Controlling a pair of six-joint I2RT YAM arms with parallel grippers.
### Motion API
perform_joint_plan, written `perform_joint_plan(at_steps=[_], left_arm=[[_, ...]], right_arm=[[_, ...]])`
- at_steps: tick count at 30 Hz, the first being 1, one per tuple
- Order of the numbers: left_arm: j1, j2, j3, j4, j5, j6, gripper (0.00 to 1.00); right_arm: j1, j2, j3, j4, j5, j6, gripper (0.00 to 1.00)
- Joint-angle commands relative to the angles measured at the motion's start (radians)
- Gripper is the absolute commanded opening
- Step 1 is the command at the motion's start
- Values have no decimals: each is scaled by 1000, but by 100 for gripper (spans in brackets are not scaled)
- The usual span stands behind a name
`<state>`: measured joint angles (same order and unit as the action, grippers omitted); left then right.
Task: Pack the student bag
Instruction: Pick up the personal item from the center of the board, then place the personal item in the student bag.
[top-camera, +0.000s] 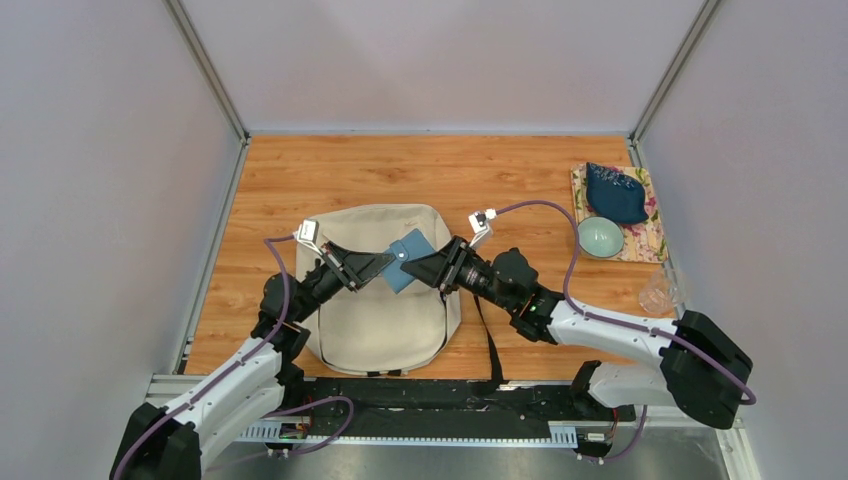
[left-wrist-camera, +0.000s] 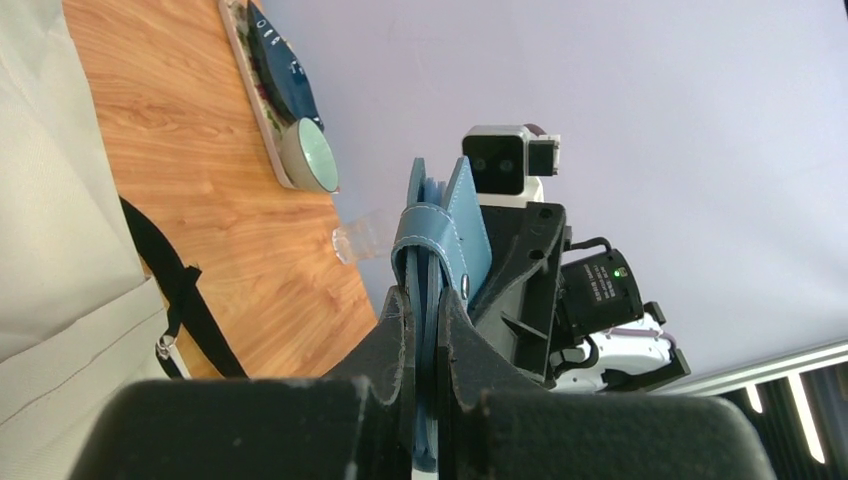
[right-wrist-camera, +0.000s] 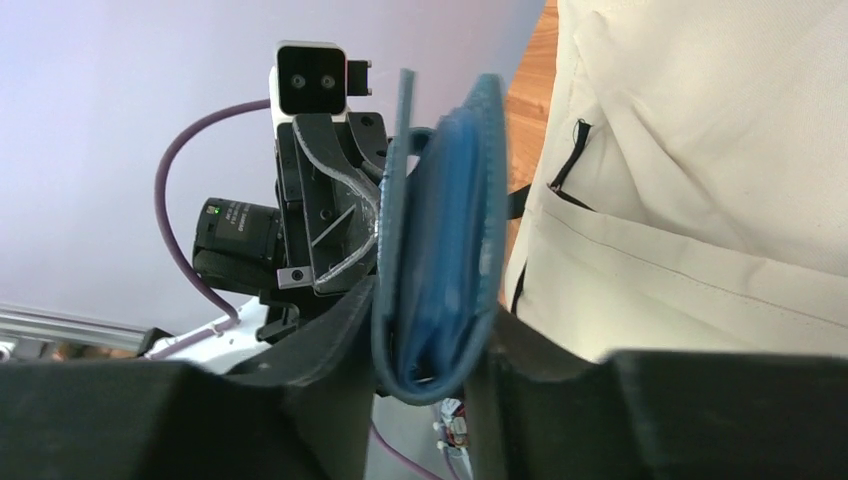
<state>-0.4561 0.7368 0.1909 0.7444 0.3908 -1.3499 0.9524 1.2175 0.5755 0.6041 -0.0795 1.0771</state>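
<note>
The student bag (top-camera: 380, 320), a large cream canvas backpack, lies flat on the wooden table; it also shows in the right wrist view as bag (right-wrist-camera: 700, 200) and in the left wrist view as bag (left-wrist-camera: 50, 250). A small teal wallet (top-camera: 408, 260) hangs in the air above it, between both arms. My left gripper (top-camera: 385, 262) is shut on the wallet's left end, fingers pressed flat on the wallet (left-wrist-camera: 440, 230). My right gripper (top-camera: 420, 265) grips the other end, with both fingers against the folded wallet (right-wrist-camera: 440, 230).
A floral mat (top-camera: 640, 245) at the far right holds a dark blue dish (top-camera: 615, 192) and a pale green bowl (top-camera: 600, 237). A clear glass (top-camera: 660, 292) stands near the right edge. The bag's black strap (top-camera: 490, 345) trails toward the near edge.
</note>
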Motion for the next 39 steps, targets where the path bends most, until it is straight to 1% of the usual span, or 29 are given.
perform_joint_plan(at_steps=[1,2,3,4,5,6,7,8,9,10,11,12,14,15,18,19,20,22,23,24,26,32,39], left_arm=[[-3,6,-4,75,31,-14,0],[-3,7,-5,73,34,-11,0],[-3,6,-4,59,36,-6,0],[-3,1,1,2,34,6,5],[-1,-14,11,-54,31,50,15],[-1,-22,50,-130,25,84,40],[-3,-30,86,-346,1,127,51],[-1,-31,131,-475,-21,246,57],[-1,-25,233,-594,-50,312,64],[-1,-14,280,-700,-78,369,67],[-1,15,324,-878,-140,459,70],[-1,33,403,-948,-167,497,71],[-1,96,462,-1077,-210,564,71],[-1,117,508,-1106,-213,577,71],[-4,216,577,-1189,-220,609,71],[-7,239,594,-1241,-231,617,71],[-18,281,613,-1269,-268,638,71],[-35,315,662,-1348,-326,655,71],[-53,332,674,-1366,-387,660,71],[-59,335,683,-1376,-389,658,71],[-64,343,682,-1381,-438,643,71],[-95,392,683,-1363,-466,601,71],[-115,475,729,-1367,-503,592,71]], right_arm=[[-9,5,35,83,4,1,19],[-9,2,32,88,1,0,12],[-9,-3,27,88,1,0,7],[-10,-7,17,85,1,0,5],[-9,-18,9,66,9,-9,4],[-10,-47,4,45,17,-17,4],[-9,-67,-2,19,26,-26,3],[-10,-88,-12,-10,49,-35,2],[-9,-136,-19,-77,64,-58,1],[-9,-162,-26,-113,78,-66,0],[-9,-186,-31,-150,111,-75,0],[-9,-217,-49,-212,148,-97,0],[-9,-292,-58,-310,193,-112,0],[-9,-315,-68,-340,207,-118,0],[-9,-400,-81,-424,245,-128,0],[-9,-423,-97,-440,251,-123,0],[-9,-459,-100,-473,259,-121,0],[-9,-499,-111,-503,276,-123,0],[-9,-533,-115,-518,277,-124,0],[-9,-547,-117,-545,287,-128,0],[-9,-575,-120,-578,294,-131,0],[-10,-618,-123,-596,296,-143,0],[-9,-639,-126,-599,277,-151,0]])
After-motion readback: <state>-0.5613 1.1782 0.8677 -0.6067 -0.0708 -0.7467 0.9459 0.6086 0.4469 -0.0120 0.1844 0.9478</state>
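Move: Between the two grippers, high over the beige bag, hangs the personal item, a blue wallet. The left hand still grips its near-left edge, the wallet's middle some 3 cm right and 1 ahead. The right hand's half-open fingers straddle it, its middle about 1 cm ahead and 1 left. The bag's middle lies roughly 6 cm back, 7 left and 17 below the right hand; the loose black strap is some 19 cm back, 18 right, 22 below. Closing on the wallet, the right fingers pinch it before the left ones open wide and let go. The right hand then draws it about 11 cm to the right, turning some 15 degrees clockwise. Freed, the left hand edges forward, then sinks about 13 cm towards the bag and shifts 5 cm left, its wrist tipping some 70 degrees to point down, fingers staying open. ##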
